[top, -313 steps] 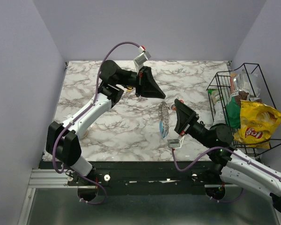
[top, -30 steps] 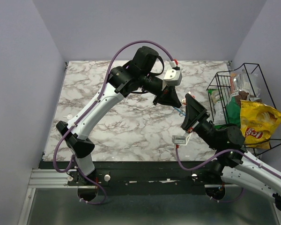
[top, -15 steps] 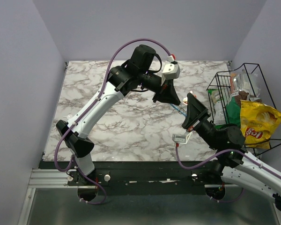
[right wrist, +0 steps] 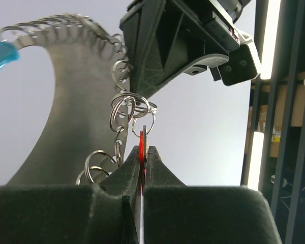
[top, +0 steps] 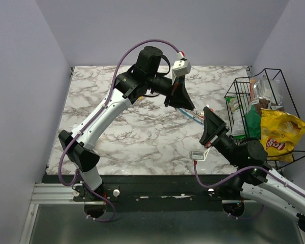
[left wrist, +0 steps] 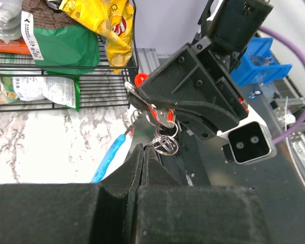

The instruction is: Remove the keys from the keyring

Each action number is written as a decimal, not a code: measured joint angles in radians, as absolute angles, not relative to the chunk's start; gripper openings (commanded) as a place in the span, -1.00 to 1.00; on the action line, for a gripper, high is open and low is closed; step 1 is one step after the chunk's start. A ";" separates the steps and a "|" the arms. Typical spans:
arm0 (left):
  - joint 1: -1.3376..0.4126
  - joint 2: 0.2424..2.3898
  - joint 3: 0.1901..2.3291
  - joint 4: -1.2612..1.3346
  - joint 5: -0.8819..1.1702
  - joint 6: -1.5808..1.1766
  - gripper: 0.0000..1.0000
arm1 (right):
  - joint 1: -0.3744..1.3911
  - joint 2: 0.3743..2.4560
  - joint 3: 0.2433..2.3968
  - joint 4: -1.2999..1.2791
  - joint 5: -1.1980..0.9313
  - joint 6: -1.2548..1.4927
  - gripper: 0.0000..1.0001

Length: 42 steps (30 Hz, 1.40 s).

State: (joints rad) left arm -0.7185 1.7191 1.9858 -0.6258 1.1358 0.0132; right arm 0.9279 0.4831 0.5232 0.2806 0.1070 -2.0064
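The keyring [top: 186,113], a chain of small steel rings [right wrist: 56,24] joined to a bright blue strip [left wrist: 109,157], hangs in the air between both grippers. My left gripper [top: 187,106] is shut, and the ring chain runs up to its fingertips [right wrist: 136,91]. Small split rings [left wrist: 165,145] dangle just past those tips [left wrist: 143,149]. My right gripper [right wrist: 144,148] is shut on a red-headed key [right wrist: 141,142] that hangs from a split ring. In the left wrist view the right gripper [left wrist: 138,95] faces me with the red key head [left wrist: 141,79] showing. No other key colours are visible.
A black wire basket [top: 244,89] full of snack bags stands at the table's right edge, close behind the right gripper, and also fills the top left of the left wrist view [left wrist: 107,71]. The marble table [top: 117,127] lies below, with walls on three sides.
In the last second my left gripper drew back to the left, turning its wrist. The right gripper shifted slightly nearer. The keyring stays strung between them. Both jaws stayed shut.
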 measured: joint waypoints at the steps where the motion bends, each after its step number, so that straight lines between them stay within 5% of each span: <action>1: -0.714 1.718 1.977 -0.612 1.142 -0.008 -1.00 | 0.928 0.476 0.517 0.272 0.104 -2.006 -0.99; 12: -0.690 1.701 1.927 -0.535 1.165 -0.110 -0.99 | 0.928 0.524 0.489 0.247 0.081 -2.006 -0.99; 19: -0.690 1.665 1.904 -0.527 1.177 -0.114 -0.78 | 0.928 0.583 0.510 0.298 0.081 -2.006 -0.99; 30: -0.694 1.644 1.892 -0.577 1.187 -0.049 -0.15 | 0.928 0.621 0.631 0.327 0.081 -2.006 -0.99; 42: -0.709 1.638 1.961 -0.665 1.186 0.041 0.03 | 0.928 0.630 0.670 0.343 0.068 -2.006 -0.99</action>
State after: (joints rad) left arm -0.7090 1.6382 1.9606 -0.6651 1.1862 0.0406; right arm 0.9279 0.6304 0.6697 0.3428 0.0685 -2.0060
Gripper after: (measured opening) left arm 0.499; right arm 0.076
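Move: The left fingers, already shut on the rim of the grey keyring plate, have the red key in the right fingers about 5 cm to their right, level in height and reach. The plate's middle hangs some 6 cm below them, roughly 1 cm forward and 1 cm right, with a rings cluster about 3 cm right, 1 cm back and 1 cm lower. From the right hand, the plate's middle is about 4 cm left, 1 cm ahead and 6 cm down. The left fingers let go of the keyring plate, opening to about half, while the hand creeps forward, then draws some 3 cm back and 2 cm left, rising at the last. The right hand keeps its pinch on the red key, dips about 3.5 cm while edging left and forward, then lifts roughly 8 cm, tipping its fingers up slightly. ##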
